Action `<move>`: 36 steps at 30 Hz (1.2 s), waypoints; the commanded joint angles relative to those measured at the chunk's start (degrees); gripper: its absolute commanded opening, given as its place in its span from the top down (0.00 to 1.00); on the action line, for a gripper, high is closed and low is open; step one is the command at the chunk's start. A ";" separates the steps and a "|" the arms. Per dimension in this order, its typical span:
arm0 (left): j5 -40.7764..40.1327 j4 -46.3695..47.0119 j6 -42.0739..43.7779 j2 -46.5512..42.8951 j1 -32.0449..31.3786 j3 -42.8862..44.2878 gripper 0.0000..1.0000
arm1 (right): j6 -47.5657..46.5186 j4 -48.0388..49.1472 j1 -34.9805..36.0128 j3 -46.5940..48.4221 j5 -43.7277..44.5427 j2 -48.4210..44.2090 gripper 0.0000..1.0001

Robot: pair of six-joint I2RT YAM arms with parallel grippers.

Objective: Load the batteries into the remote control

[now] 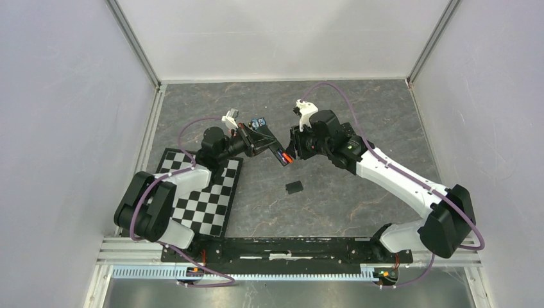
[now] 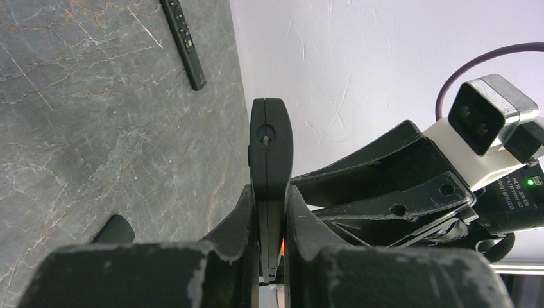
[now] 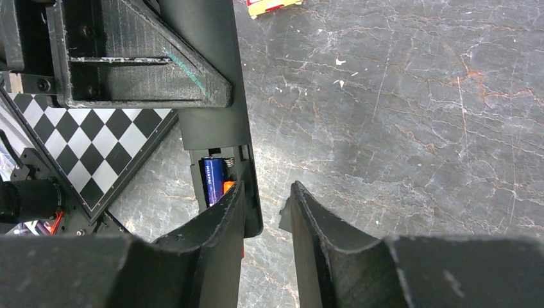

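My left gripper (image 1: 258, 142) (image 2: 271, 192) is shut on the black remote control (image 1: 268, 146) (image 2: 271, 141) (image 3: 212, 96) and holds it off the table, edge-on in the left wrist view. The remote's open battery bay points toward my right gripper (image 1: 292, 153) (image 3: 267, 190). In the bay lie a blue battery (image 3: 213, 179) and an orange battery (image 3: 228, 187), seen as a coloured spot (image 1: 284, 156) from above. My right gripper is open. Its left finger (image 3: 221, 218) covers the lower end of the bay, and only the remote's edge, a small black cover and table show between the fingers.
A small black cover (image 1: 294, 187) lies on the stone table below the grippers. A checkerboard mat (image 1: 205, 199) lies at the near left. A second black remote (image 2: 184, 42) lies on the table. A small blue gadget (image 1: 258, 122) sits behind the left gripper. A yellow-red object (image 3: 272, 5) lies further off.
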 commanded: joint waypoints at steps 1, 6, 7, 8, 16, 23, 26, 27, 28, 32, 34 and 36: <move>1.49 2.08 -2.12 -0.18 -0.17 0.77 0.98 | -0.02 2.74 -0.08 1.27 0.16 -2.49 0.63; 1.49 2.30 -2.76 -0.13 -0.09 0.85 0.98 | 2.25 7.49 -0.17 -1.45 -0.41 -5.90 0.46; 1.52 2.38 -3.05 -0.13 -0.09 0.93 0.98 | 3.18 9.04 -0.32 -2.60 -0.35 -6.87 0.44; 1.49 2.55 -3.37 -0.09 -0.05 0.93 0.98 | 4.14 10.36 -0.52 -3.59 -0.22 -8.05 0.43; 0.99 7.85 -13.08 -0.44 -0.09 0.25 0.98 | 18.32 34.97 -0.69 -21.83 1.94 -19.42 0.07; -0.38 15.13 -22.83 -0.48 -0.11 -0.68 0.98 | 27.12 53.59 -0.61 -33.74 3.79 -26.65 0.02; -1.46 18.61 -27.55 -0.18 -0.03 -1.29 0.98 | 28.51 60.31 -0.67 -35.69 2.51 -26.97 0.02; -2.32 19.97 -29.81 0.11 -0.09 -1.70 0.98 | 28.59 62.13 -0.61 -36.04 1.96 -26.98 0.02; -3.12 21.91 -32.42 0.48 -0.12 -1.99 0.98 | 28.76 62.95 -0.68 -36.06 1.61 -26.79 0.02; -5.00 27.98 -39.53 1.98 -0.60 -2.71 0.98 | 30.74 67.32 -0.69 -36.37 1.37 -26.02 0.02; -5.06 27.27 -40.53 1.78 -0.88 -3.07 0.98 | 31.85 68.16 -0.65 -35.53 1.28 -24.91 0.02; -5.55 27.31 -41.43 1.36 -1.08 -3.73 0.98 | 32.88 68.31 -0.65 -34.52 0.87 -23.63 0.02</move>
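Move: The orange battery, sticking out of the open bay of the remote control, is just beside the right fingertips: about 2 cm back, 2 cm left and 2 cm below them. The blue battery next to it is roughly 1 cm back, 4 cm left and 2 cm below; the remote's middle is some 8 cm left and 2 cm ahead, and the battery cover lies almost straight below on the table, about 20 cm down. From the left hand, which already grips the remote, the orange battery is roughly 6 cm back, 6 cm right and slightly below. The right hand pulls off the protruding orange battery, climbing some 12 cm with about 4 cm back and a little to its right, while the fingers spread from partly open to fully open and the hand rolls about 55 degrees, left side up, so they swing from slanting down to pointing left and nearly level. The left hand keeps its pinch on the remote, waits briefly, then lifts about 7 cm straight up and tilts its fingertips upward, bringing the battery end up with the right hand's rise. ##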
